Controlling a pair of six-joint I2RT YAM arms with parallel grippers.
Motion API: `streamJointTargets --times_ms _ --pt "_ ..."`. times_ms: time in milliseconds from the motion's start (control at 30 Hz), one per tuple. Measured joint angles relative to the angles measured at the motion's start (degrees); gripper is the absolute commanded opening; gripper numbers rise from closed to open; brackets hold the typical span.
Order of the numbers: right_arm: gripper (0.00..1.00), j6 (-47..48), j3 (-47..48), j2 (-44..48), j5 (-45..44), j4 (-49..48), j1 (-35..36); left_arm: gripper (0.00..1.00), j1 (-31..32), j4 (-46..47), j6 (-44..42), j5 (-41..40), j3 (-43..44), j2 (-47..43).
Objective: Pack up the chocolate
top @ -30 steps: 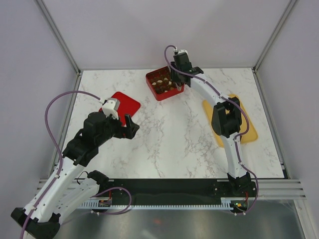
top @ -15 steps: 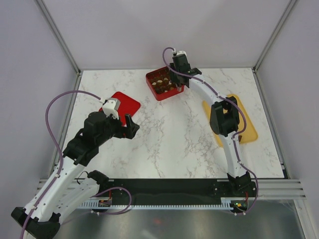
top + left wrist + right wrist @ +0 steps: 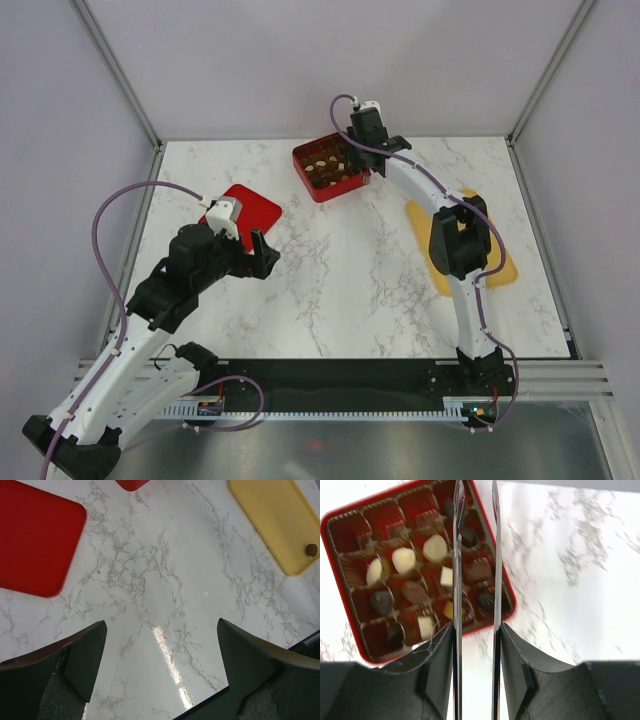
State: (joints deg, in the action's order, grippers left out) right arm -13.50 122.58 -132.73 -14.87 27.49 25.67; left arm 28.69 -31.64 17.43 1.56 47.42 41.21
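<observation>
The red gridded box (image 3: 318,187) stands at the back middle of the table, with several dark and pale chocolates (image 3: 325,165) in its cells. The right wrist view shows it (image 3: 340,575) with pale pieces (image 3: 403,559) and dark pieces (image 3: 478,571). My right gripper (image 3: 358,160) hangs over the box's right edge. Its thin metal blades (image 3: 476,495) stand narrowly apart with nothing between them. My left gripper (image 3: 265,255) is wide open and empty (image 3: 161,625) above bare marble. One dark chocolate (image 3: 311,549) lies on the yellow tray (image 3: 275,520).
The flat red lid (image 3: 250,207) lies at the left, just behind my left gripper, and shows in the left wrist view (image 3: 35,535). The yellow tray (image 3: 500,265) lies at the right, mostly under my right arm. Frame posts and walls ring the table.
My right gripper has shifted slightly right, and its elbow has swung right. The left arm has not moved.
</observation>
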Motion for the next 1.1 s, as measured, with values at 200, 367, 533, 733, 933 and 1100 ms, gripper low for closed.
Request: streamJointTargets --times_ms 200,367,533,733,933,1100 --pt "0.47 -1.6 -13.2 15.8 -4.1 4.2 0.0 1.00 0.0 0.0 0.0 0.1 0.0 -0.2" --pt "0.47 -5.0 -24.3 31.5 -6.2 8.3 -0.1 1.00 0.0 0.0 0.0 0.5 0.0 -0.5" --pt "0.47 -9.4 -36.2 43.6 -6.4 12.9 -0.8 1.00 0.0 0.0 0.0 0.7 0.0 -1.0" --pt "0.48 -14.8 -49.4 54.1 -4.3 21.4 -6.0 1.00 0.0 0.0 0.0 1.7 0.0 -1.3" --pt "0.49 -16.6 -57.3 64.9 -2.1 28.5 -14.8 1.00 0.0 0.0 0.0 2.2 0.0 -1.2" --pt "0.50 -17.0 -61.7 68.9 -0.5 32.6 -19.6 1.00 0.0 0.0 0.0 3.0 0.0 -1.2"
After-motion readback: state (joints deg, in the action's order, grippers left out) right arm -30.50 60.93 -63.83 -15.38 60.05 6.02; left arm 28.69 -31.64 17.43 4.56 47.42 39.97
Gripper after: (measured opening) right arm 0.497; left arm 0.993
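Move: The last chocolate lies at the near edge of the yellow tray, about 36 cm back from the empty right hand, some 26 cm to its right and 3 cm lower. The tray's middle is roughly 26 cm back and 22 cm right of that hand, while the red box's middle is only 3 cm back and 6 cm left of it. From the left hand the same chocolate lies about 45 cm to the right, 2 cm ahead and 12 cm below. The right hand leaves the red box empty and swings fast back and to the right, some 34 cm back and 24 cm right, arching up about 10 cm at first and then sinking nearly as far, towards the last chocolate in the yellow tray. On the way the wrist turns clockwise by about 30 degrees and tips the fingers more steeply down, and they stay about half open, ending a few centimetres above the tray close by the chocolate, without gripping it. ##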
